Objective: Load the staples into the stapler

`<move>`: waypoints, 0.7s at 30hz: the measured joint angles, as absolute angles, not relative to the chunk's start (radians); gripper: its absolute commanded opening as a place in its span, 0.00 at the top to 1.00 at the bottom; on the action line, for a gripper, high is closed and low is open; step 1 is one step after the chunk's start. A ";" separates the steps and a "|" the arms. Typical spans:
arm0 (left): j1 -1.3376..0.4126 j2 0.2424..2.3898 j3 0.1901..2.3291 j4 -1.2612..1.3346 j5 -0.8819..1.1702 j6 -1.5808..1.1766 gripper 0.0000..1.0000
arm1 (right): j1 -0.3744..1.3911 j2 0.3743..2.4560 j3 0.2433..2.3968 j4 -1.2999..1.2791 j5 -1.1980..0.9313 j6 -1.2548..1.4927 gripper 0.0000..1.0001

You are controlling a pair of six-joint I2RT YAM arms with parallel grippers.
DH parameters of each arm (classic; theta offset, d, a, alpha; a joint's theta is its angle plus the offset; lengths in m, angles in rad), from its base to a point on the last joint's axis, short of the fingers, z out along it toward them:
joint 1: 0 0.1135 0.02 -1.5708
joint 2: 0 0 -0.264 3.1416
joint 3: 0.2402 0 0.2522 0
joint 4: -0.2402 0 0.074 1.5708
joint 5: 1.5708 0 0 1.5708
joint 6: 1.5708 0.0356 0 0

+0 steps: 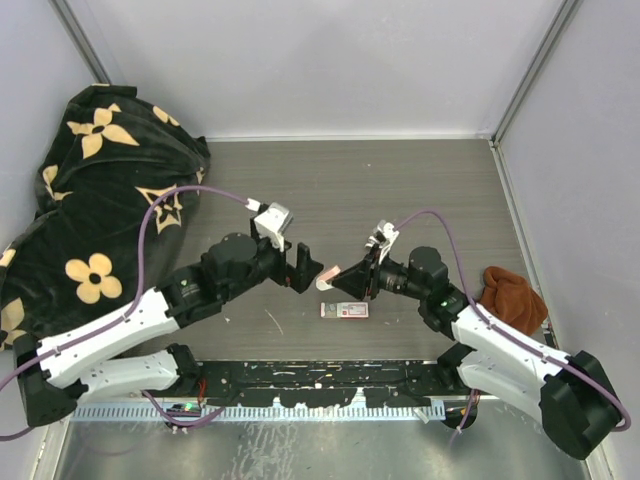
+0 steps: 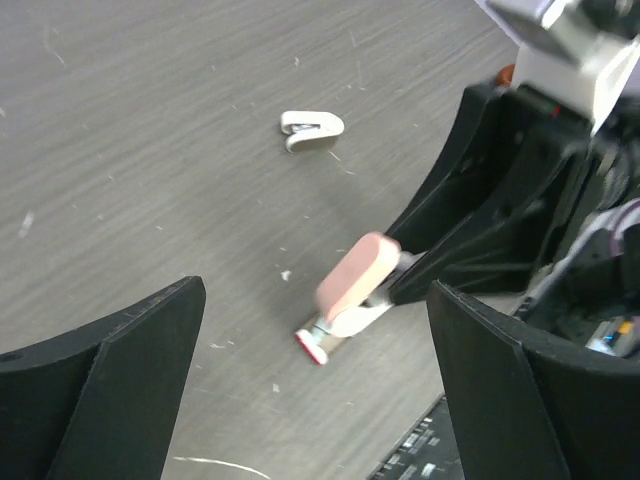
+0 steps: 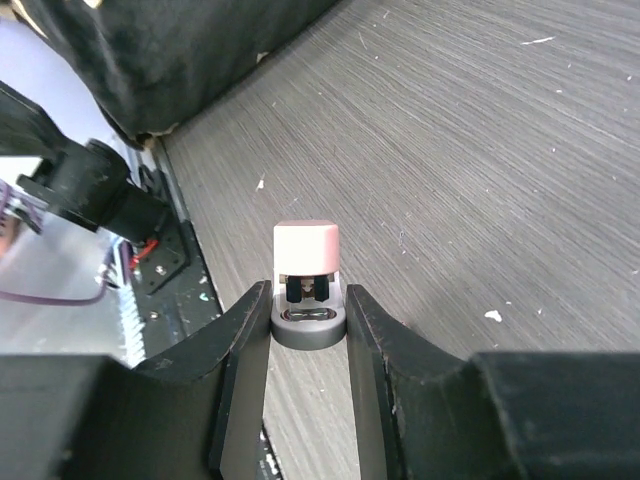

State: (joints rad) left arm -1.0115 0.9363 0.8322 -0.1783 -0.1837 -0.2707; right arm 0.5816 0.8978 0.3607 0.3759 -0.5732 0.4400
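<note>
My right gripper [image 1: 338, 277] [image 3: 308, 300] is shut on a small stapler [image 1: 328, 273] [image 3: 306, 247] with a pink top and a white body, and holds it well above the table. In the left wrist view the stapler [image 2: 357, 275] hangs tilted, and the red-edged box of staples shows behind its lower end. My left gripper [image 1: 303, 268] [image 2: 315, 295] stands wide open, facing the stapler from the left without touching it. The staples, a flat red-and-white box [image 1: 344, 310], lie on the table just below the right gripper.
A second small white stapler [image 2: 312, 128] lies on the table farther off. A dark flowered blanket [image 1: 100, 180] fills the left side. A brown cloth [image 1: 512, 295] lies at the right edge. A black rail [image 1: 320, 380] runs along the near edge.
</note>
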 measured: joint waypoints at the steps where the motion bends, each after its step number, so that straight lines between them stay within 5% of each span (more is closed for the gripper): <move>1: -1.007 0.958 0.870 -0.214 -0.179 -0.308 0.05 | 0.607 0.903 0.361 0.376 -0.548 0.408 0.99; 21: -1.006 1.227 1.077 -0.553 -0.089 -0.534 0.07 | 0.783 0.894 0.276 0.516 -0.378 0.039 0.99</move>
State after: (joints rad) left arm -1.0058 1.2270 1.0767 -0.5526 -0.0895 -0.5339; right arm 0.7834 0.8940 0.2764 0.5156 -0.3782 0.0387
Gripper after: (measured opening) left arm 0.936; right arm 0.388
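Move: I hold the pink stapler out leftward in my right fingers. Its middle is about 5 cm to the right of my open left hand, level fore and aft, and some 8 cm lower. The staple box lies on the table 8 cm right, 1 cm back and 22 cm below that hand; the white stapler is 15 cm ahead, 15 cm right. From my right hand, the left hand it's taken to is 8 cm left, 1 cm ahead, 8 cm higher. I bring my left hand, wide open, a couple of centimetres right and then mostly down about 6 cm towards the pink stapler, easing slightly back as its fingers tip down some 25 degrees. My right hand keeps its pinch, carries the stapler roughly 2 cm left, eases part-way back right while sinking and drawing back slightly, and rolls about 25 degrees, forward side rising. ##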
